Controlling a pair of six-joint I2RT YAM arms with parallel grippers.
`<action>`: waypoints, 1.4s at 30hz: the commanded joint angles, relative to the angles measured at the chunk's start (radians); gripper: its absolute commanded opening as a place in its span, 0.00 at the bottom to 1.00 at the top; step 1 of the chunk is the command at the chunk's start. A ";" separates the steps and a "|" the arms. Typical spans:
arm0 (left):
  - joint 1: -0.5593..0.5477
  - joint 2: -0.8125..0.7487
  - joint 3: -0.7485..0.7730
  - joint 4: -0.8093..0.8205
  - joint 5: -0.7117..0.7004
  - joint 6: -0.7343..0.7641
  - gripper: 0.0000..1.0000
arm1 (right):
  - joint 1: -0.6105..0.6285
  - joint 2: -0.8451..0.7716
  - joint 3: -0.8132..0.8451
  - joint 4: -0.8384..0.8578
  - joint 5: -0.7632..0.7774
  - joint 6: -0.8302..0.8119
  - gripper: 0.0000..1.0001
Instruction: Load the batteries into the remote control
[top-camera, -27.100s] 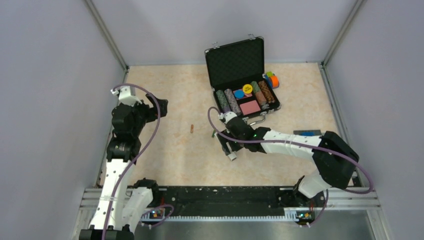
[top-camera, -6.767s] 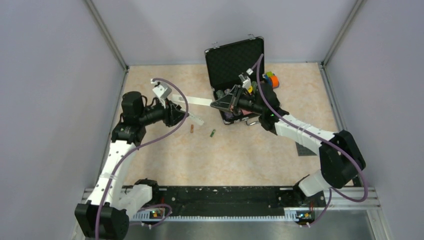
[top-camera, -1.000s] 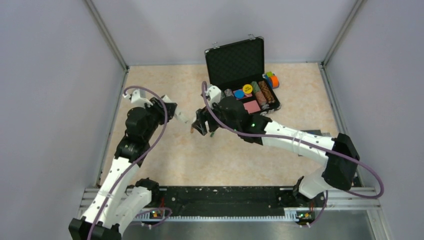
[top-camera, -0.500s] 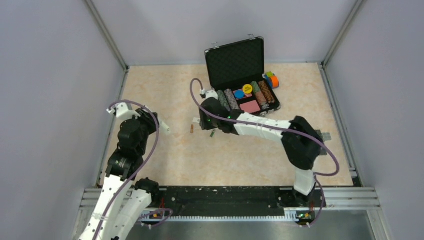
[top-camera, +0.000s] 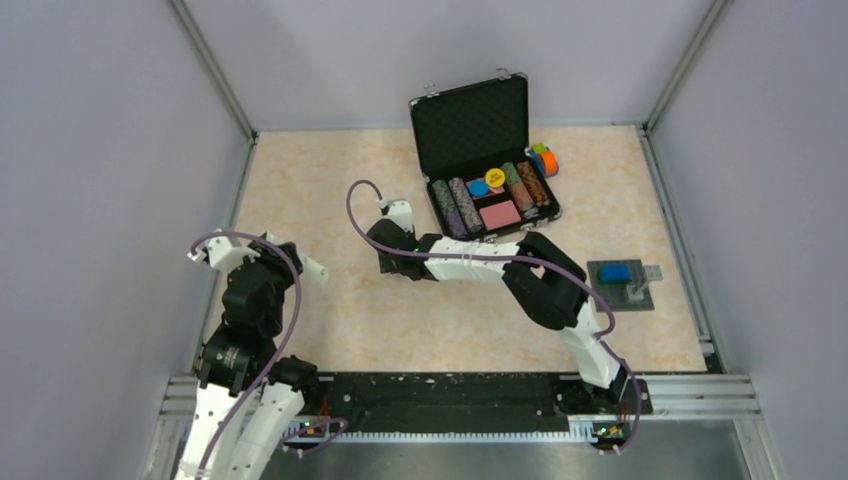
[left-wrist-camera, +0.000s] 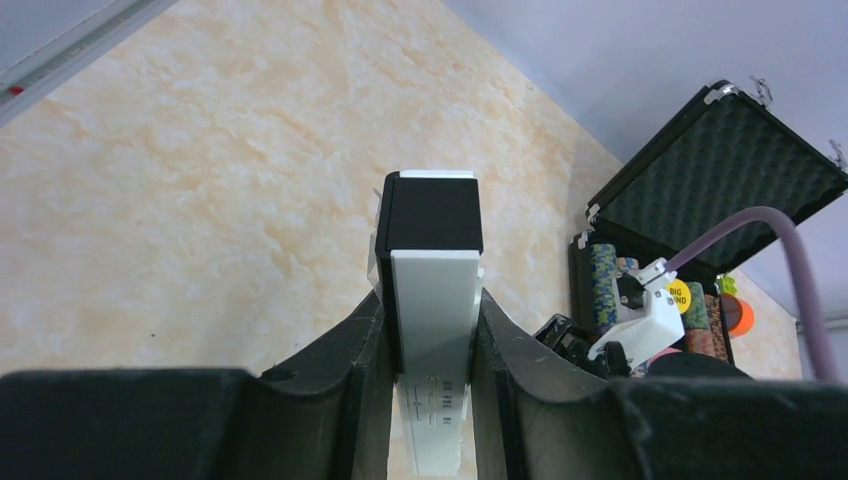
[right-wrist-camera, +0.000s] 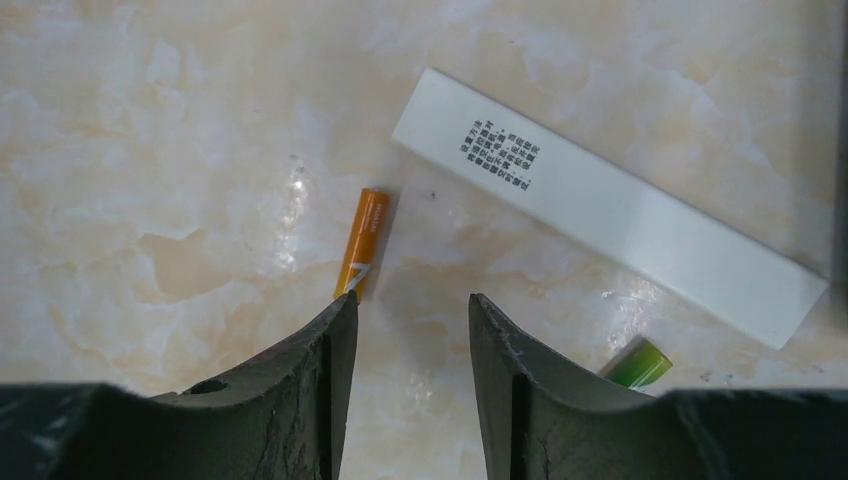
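Observation:
My left gripper (left-wrist-camera: 430, 300) is shut on the remote control (left-wrist-camera: 432, 300), a white bar with a black end that points toward the camera. In the top view it (top-camera: 296, 266) is near the left wall, with the remote's white tip (top-camera: 314, 270) sticking out. My right gripper (right-wrist-camera: 411, 300) is open just above the table with nothing between its fingers. The orange-brown battery (right-wrist-camera: 362, 243) lies just past its left fingertip (right-wrist-camera: 340, 315). The green battery (right-wrist-camera: 638, 362) peeks out beside the right finger. In the top view the right gripper (top-camera: 386, 256) hides both batteries.
A white flat strip with black print (right-wrist-camera: 600, 205) lies on the table beyond the batteries. An open black case of poker chips (top-camera: 490, 195) stands at the back. A grey baseplate (top-camera: 640, 298) with a blue brick (top-camera: 614, 271) sits at the right. Walls enclose the table.
My left arm has pulled back toward the near left with the remote still held. My right arm has swung left and lowered over the two batteries.

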 joint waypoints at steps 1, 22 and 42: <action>0.003 -0.045 0.015 -0.005 -0.059 0.007 0.00 | 0.008 0.059 0.078 0.052 0.097 0.030 0.44; 0.003 -0.113 0.034 0.001 -0.111 0.089 0.00 | 0.045 0.203 0.257 0.066 0.160 0.012 0.47; 0.003 -0.104 0.030 0.025 -0.151 0.103 0.00 | 0.074 0.226 0.295 -0.139 0.280 0.039 0.08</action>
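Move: The orange battery that the right hand goes for lies about 3 cm ahead of it, 3 cm to its left and 3 cm below. The green battery is some 8 cm to the right hand's right, level fore and aft, and the middle of the white cover is about 7 cm ahead and 4 cm to its right. From the left hand, which holds the remote, the orange battery is roughly 11 cm ahead, 15 cm to the right and well below. Forward and down, then left, the half-open right hand works in over the orange battery, overshoots and comes back right a couple of cm, about 5 cm off its start in all. Its wrist turns some 10 degrees clockwise and flattens slightly as the fingers close to pinch the battery's sides. The left hand, keeping the remote gripped, draws it about 4 cm left, back and up. ##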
